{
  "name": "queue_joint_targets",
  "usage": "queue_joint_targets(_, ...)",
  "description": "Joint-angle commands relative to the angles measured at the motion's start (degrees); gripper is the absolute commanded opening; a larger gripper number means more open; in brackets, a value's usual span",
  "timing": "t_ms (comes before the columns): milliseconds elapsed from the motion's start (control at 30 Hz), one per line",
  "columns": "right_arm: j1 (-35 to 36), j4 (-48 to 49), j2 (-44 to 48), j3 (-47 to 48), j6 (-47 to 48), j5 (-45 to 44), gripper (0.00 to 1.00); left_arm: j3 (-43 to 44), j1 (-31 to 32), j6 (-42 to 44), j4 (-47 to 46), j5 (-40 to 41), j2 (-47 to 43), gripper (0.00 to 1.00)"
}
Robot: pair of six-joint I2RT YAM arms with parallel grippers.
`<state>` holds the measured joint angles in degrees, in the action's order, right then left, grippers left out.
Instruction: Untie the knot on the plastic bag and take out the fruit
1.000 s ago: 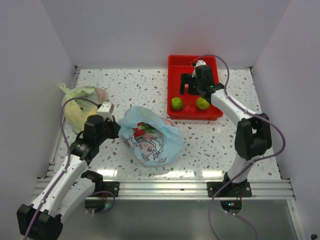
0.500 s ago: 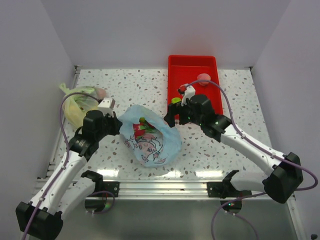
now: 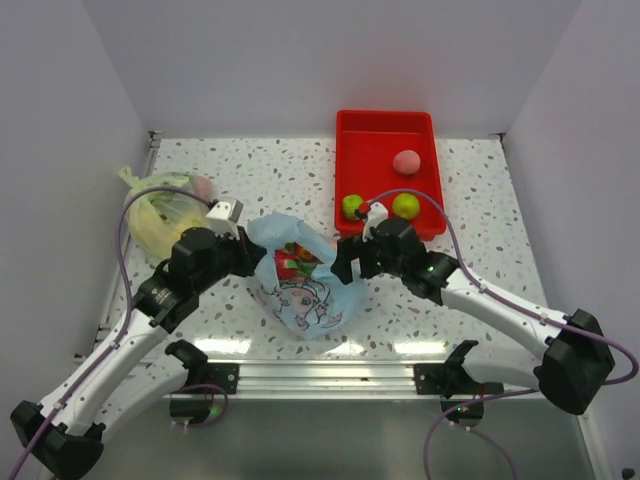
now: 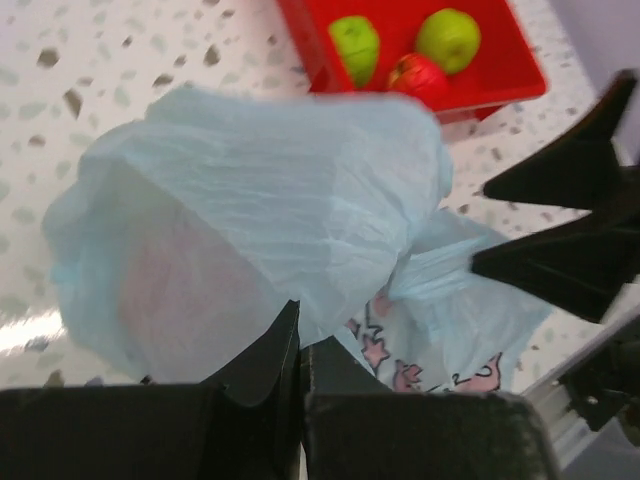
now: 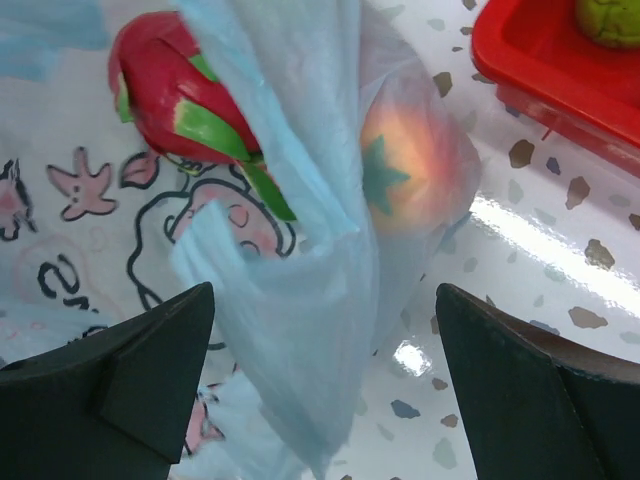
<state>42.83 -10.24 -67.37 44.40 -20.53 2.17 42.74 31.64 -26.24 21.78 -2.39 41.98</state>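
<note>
The light blue plastic bag [image 3: 300, 285] with the cartoon girl's face lies mid-table, its mouth gaping. My left gripper [image 3: 246, 258] is shut on the thin plastic of its left edge [image 4: 260, 200], the jaws pinched together [image 4: 300, 345]. At the bag's right side my right gripper [image 3: 345, 262] is open, and a loose fold of the bag [image 5: 300, 330] hangs between its wide-apart fingers [image 5: 325, 370]. A pink dragon fruit [image 5: 170, 90] and an orange-pink fruit [image 5: 410, 170] show inside the bag. The knot is out of view.
The red tray [image 3: 388, 128] at the back right holds a pinkish fruit [image 3: 406, 161] and two green ones [image 3: 352, 206] [image 3: 405, 205]. A yellow-green bag [image 3: 160, 210] with yellow fruit lies at the left wall, just behind my left arm.
My right arm swung from the red tray to the bag's right side, uncovering the pinkish fruit there. My left gripper drew the bag's edge slightly right and up.
</note>
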Motion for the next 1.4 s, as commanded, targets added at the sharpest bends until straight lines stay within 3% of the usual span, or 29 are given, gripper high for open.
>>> queue_joint_targets(0, 2.6, -0.6, 2.5, 3.9, 2.4, -2.1, 0.95, -3.5, -0.1, -3.6, 5.5, 10.5, -1.9, 0.00)
queue_joint_targets(200, 10.3, -1.8, 2.1, 7.5, 4.5, -7.1, 0.93, -3.4, 0.0, -3.9, 9.9, 18.1, -0.8, 0.00)
queue_joint_targets(433, 18.4, -4.0, -3.9, 15.4, 13.1, -8.7, 0.89, -2.5, 0.0, 0.7, 7.6, 19.4, -0.4, 0.00)
queue_joint_targets(700, 18.6, -2.9, -18.1, 21.3, 19.3, -2.4, 0.80, -3.8, 0.0, 8.0, 2.2, 21.3, -1.8, 0.00)
queue_joint_targets(900, 16.6, -1.0, -26.8, 22.7, 20.2, -4.9, 0.72, -8.1, 0.0, 10.2, -2.1, 18.5, -6.4, 0.00)
queue_joint_targets(1367, 11.6, 2.9, -36.0, 21.8, 23.3, -2.6, 0.57, -8.5, 0.0, 10.9, -3.6, 14.1, -3.3, 0.00)
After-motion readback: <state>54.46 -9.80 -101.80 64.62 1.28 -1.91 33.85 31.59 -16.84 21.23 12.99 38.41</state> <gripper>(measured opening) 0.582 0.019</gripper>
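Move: The dragon fruit in the bag's mouth lies about 15 cm to the left of my open right hand, some 4 cm ahead and 11 cm below. From that hand an orange-red fruit sits under the bag film roughly 8 cm ahead and 3 cm left, the near green apple in the red box about 17 cm ahead and 2 cm right. From my left hand, shut on the bag's left rim, the dragon fruit is some 5 cm ahead, 5 cm right and well below, about 17 cm. I carry my right hand left and up over the bag's right side, about 12 cm across, then sink it roughly 15 cm into the bag's mouth towards the dragon fruit, easing forward, the wrist swinging left and tipping its fingers steeper while they close from wide open to a bit over half. Meanwhile my left hand keeps its grip on the rim and draws it left and down, some 6 cm each way. ##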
